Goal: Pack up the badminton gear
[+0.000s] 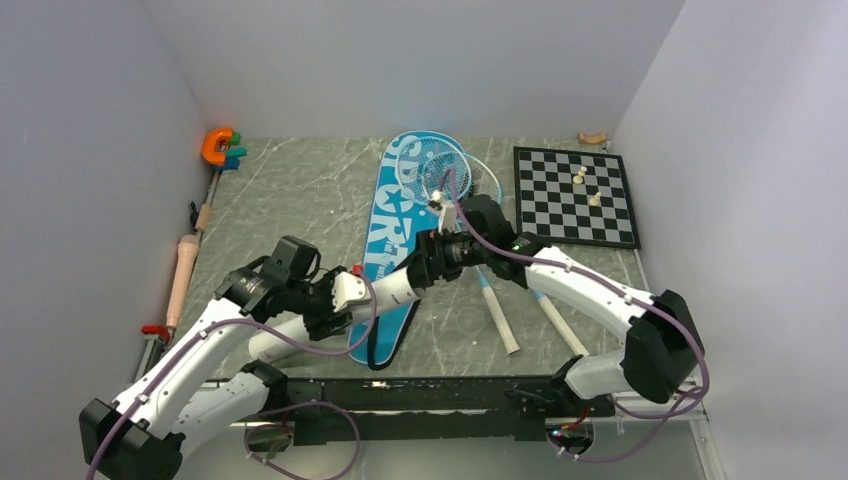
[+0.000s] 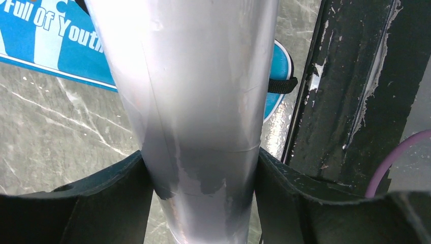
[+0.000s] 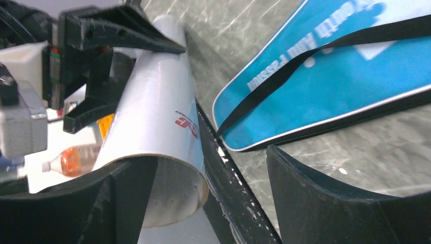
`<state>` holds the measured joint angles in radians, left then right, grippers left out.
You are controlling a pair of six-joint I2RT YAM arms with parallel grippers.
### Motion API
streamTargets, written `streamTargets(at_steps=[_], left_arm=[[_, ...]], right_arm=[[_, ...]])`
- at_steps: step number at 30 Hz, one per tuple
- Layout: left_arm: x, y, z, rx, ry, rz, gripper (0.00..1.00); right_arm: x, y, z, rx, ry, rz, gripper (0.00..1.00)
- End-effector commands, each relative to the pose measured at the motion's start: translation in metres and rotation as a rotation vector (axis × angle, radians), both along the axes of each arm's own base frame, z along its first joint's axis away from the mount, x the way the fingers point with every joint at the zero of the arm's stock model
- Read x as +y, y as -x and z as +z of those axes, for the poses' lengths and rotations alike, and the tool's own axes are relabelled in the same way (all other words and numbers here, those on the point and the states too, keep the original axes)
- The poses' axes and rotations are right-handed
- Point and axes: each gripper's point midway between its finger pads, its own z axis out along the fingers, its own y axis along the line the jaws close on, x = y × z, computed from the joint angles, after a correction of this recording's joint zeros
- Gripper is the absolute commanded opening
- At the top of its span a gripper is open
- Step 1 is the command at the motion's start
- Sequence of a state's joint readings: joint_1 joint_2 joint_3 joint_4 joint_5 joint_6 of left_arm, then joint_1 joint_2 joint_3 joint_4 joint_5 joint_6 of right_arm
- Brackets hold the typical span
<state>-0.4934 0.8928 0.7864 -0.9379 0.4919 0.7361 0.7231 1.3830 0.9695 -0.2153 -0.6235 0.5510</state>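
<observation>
My left gripper point(image 1: 345, 292) point(image 2: 203, 198) is shut on the long white tube point(image 1: 385, 288) point(image 2: 198, 101), holding it tilted, open end up, above the table's near side. Its open end point(image 3: 173, 188) points at my right gripper point(image 1: 428, 258) point(image 3: 208, 168), which stands open. The tube's mouth lies against that gripper's left finger point(image 3: 117, 203), with a wide gap to the other finger. The blue "SPORT" bag point(image 1: 392, 215) point(image 3: 325, 76) lies flat under both, its black strap point(image 3: 284, 71) across it. Two light-blue rackets point(image 1: 455, 170) rest with their heads on the bag's top, and their pale handles point(image 1: 498, 318) point(image 1: 560, 325) point toward me.
A black-and-white chessboard point(image 1: 575, 195) with several pieces lies at the back right. An orange C-shaped toy point(image 1: 218, 145) sits in the back left corner. A pink handle point(image 1: 183, 275) lies along the left wall. The black base rail point(image 1: 440, 395) point(image 2: 350, 76) runs along the near edge.
</observation>
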Motion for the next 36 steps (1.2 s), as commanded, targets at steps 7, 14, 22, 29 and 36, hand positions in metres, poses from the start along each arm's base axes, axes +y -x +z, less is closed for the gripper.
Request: streamTargets(at_steps=[7, 14, 22, 29, 36], left_arm=[[0.002, 0.001, -0.011, -0.025, -0.004, -0.021, 0.67], [0.007, -0.002, -0.017, -0.035, -0.032, -0.001, 0.67], [0.007, -0.006, -0.017, -0.044, -0.042, 0.003, 0.67], [0.009, -0.005, -0.018, -0.043, -0.046, 0.009, 0.67], [0.010, -0.005, -0.018, -0.045, -0.047, 0.012, 0.67]], right_arm=[[-0.093, -0.031, 0.009, -0.088, 0.137, -0.340, 0.82], [-0.133, -0.009, -0.073, 0.060, 0.385, -0.473, 0.67], [-0.146, 0.017, -0.113, 0.158, 0.487, -0.487, 0.63], [-0.155, 0.022, -0.136, 0.159, 0.629, -0.528, 0.58], [-0.160, 0.019, -0.148, 0.099, 0.777, -0.578, 0.56]])
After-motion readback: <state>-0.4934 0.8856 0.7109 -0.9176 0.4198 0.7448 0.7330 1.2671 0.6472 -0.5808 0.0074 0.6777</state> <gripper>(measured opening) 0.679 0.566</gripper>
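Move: The clear tube lid lies flat on the table about 14 cm to the right hand's right, 1 cm back and 17 cm below. The nearer racket's handle is on that same line, roughly 7 cm beyond the lid to the right. The tube's mouth is right at the right fingers, some 3 cm back and 1 cm left. From the left hand, which holds the tube, the lid is about 31 cm right, 5 cm ahead and 12 cm below. The tube's mouth is left behind as the right fingers come away rightward with a short rise forward, then sweep down and back towards the clear lid, ending about 15 cm right and 15 cm lower. Its wrist turns some 50 degrees, from pointing left to steeply down, while the wide-open fingers narrow partway. The left hand keeps its grip on the tube, sinking 2 to 3 cm. ##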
